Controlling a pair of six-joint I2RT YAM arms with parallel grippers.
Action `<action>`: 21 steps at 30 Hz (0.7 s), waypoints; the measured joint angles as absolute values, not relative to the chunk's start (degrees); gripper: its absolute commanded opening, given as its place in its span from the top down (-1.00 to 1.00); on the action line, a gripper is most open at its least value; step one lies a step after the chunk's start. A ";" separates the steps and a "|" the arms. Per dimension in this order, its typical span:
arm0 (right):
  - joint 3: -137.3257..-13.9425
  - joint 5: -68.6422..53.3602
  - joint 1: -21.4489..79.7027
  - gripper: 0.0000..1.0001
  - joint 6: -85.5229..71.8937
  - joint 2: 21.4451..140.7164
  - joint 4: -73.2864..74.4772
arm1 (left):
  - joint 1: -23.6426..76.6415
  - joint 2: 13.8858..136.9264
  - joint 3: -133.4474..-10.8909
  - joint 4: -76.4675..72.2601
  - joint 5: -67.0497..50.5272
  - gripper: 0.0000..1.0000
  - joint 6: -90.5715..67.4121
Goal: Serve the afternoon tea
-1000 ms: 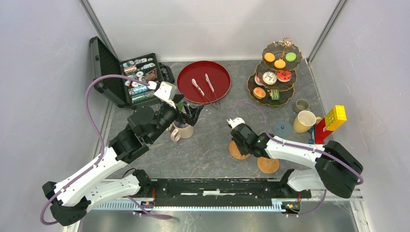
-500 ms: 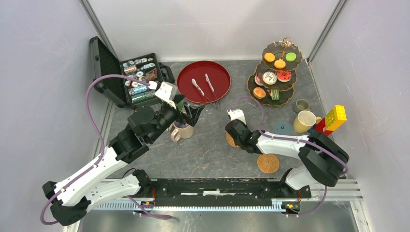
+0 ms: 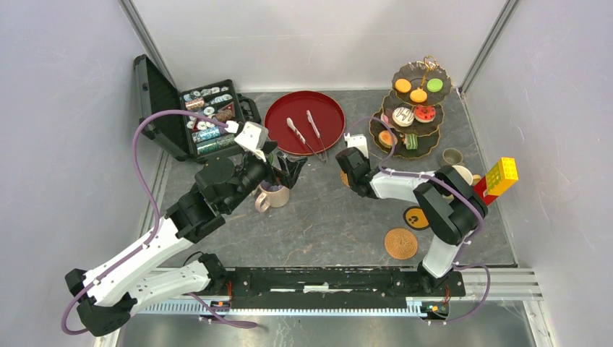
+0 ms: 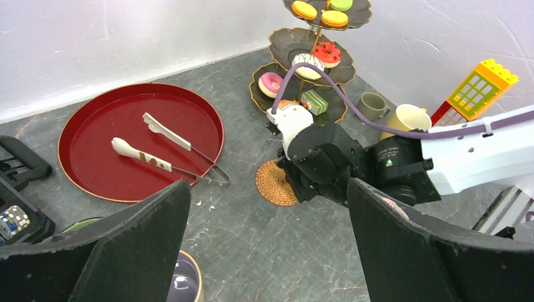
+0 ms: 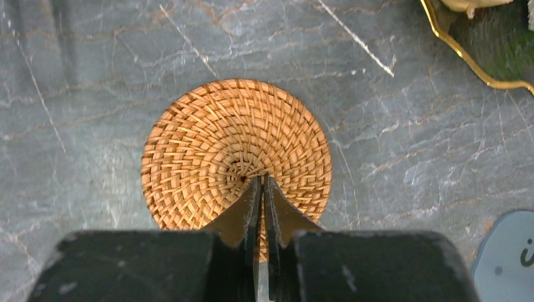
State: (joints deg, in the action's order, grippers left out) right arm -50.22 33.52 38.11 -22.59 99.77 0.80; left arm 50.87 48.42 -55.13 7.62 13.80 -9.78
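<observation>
The dark three-tier stand [image 3: 410, 119] with gold handle holds small colourful cakes [image 3: 418, 95] at the back right. Just left of it my right gripper [image 3: 345, 177] is shut, its tips resting on the centre of a flat woven coaster [image 5: 236, 151] on the table. My left gripper [image 3: 285, 168] hangs open over a beige mug [image 3: 273, 194], holding nothing. A yellow mug [image 4: 409, 119] and a small grey mug [image 3: 452, 155] stand right of the stand.
A round red tray [image 3: 304, 121] with a pair of tongs lies at the back centre. An open black case [image 3: 195, 116] is at the back left. A second woven coaster [image 3: 400, 243], a dark coaster [image 3: 416, 217] and toy bricks [image 3: 499, 181] sit on the right.
My right gripper has swept away from the front of the table toward the stand, and the woven coaster has slid along under its tips. The left arm has barely moved.
</observation>
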 measured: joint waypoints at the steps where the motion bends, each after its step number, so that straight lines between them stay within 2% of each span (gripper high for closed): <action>1: -50.96 33.52 37.74 0.80 -22.26 100.38 0.80 | 50.87 48.45 -55.13 7.62 13.93 -1.00 -9.78; 7: -52.73 32.82 35.73 0.76 -20.49 102.19 -0.56 | 50.87 48.69 -55.13 7.62 14.28 -1.00 -9.78; 13: -54.48 31.44 34.37 0.63 -18.81 103.31 -0.80 | 50.87 49.30 -55.13 7.62 14.55 -1.00 -9.78; 18: -56.62 29.61 34.17 0.34 -17.58 102.98 -0.25 | 50.87 49.36 -55.13 7.62 14.61 -1.00 -9.78; 21: -56.99 27.86 34.33 0.04 -16.82 99.96 0.60 | 50.87 49.36 -55.13 7.62 14.61 -1.00 -9.78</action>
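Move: Right under the right hand's nearly shut fingertips lies the wicker coaster, its middle about 1 cm to their left and 1 cm below. From that hand the tongs' bent end is some 7 cm ahead and 12 cm left, the red tray's middle about 22 cm ahead and 17 cm left, and the cake stand roughly 17 cm ahead and 16 cm right. From the left hand, the coaster lies about 13 cm ahead, 15 cm right and 34 cm below. Sliding the wicker coaster on forward over the table, the right hand keeps its fingertips on top near the middle and travels about 4 cm straight out, slowing. Then it lifts off some 3.5 cm, drifting slightly left, while the fingers spread from nearly shut to about a third open above the coaster. ##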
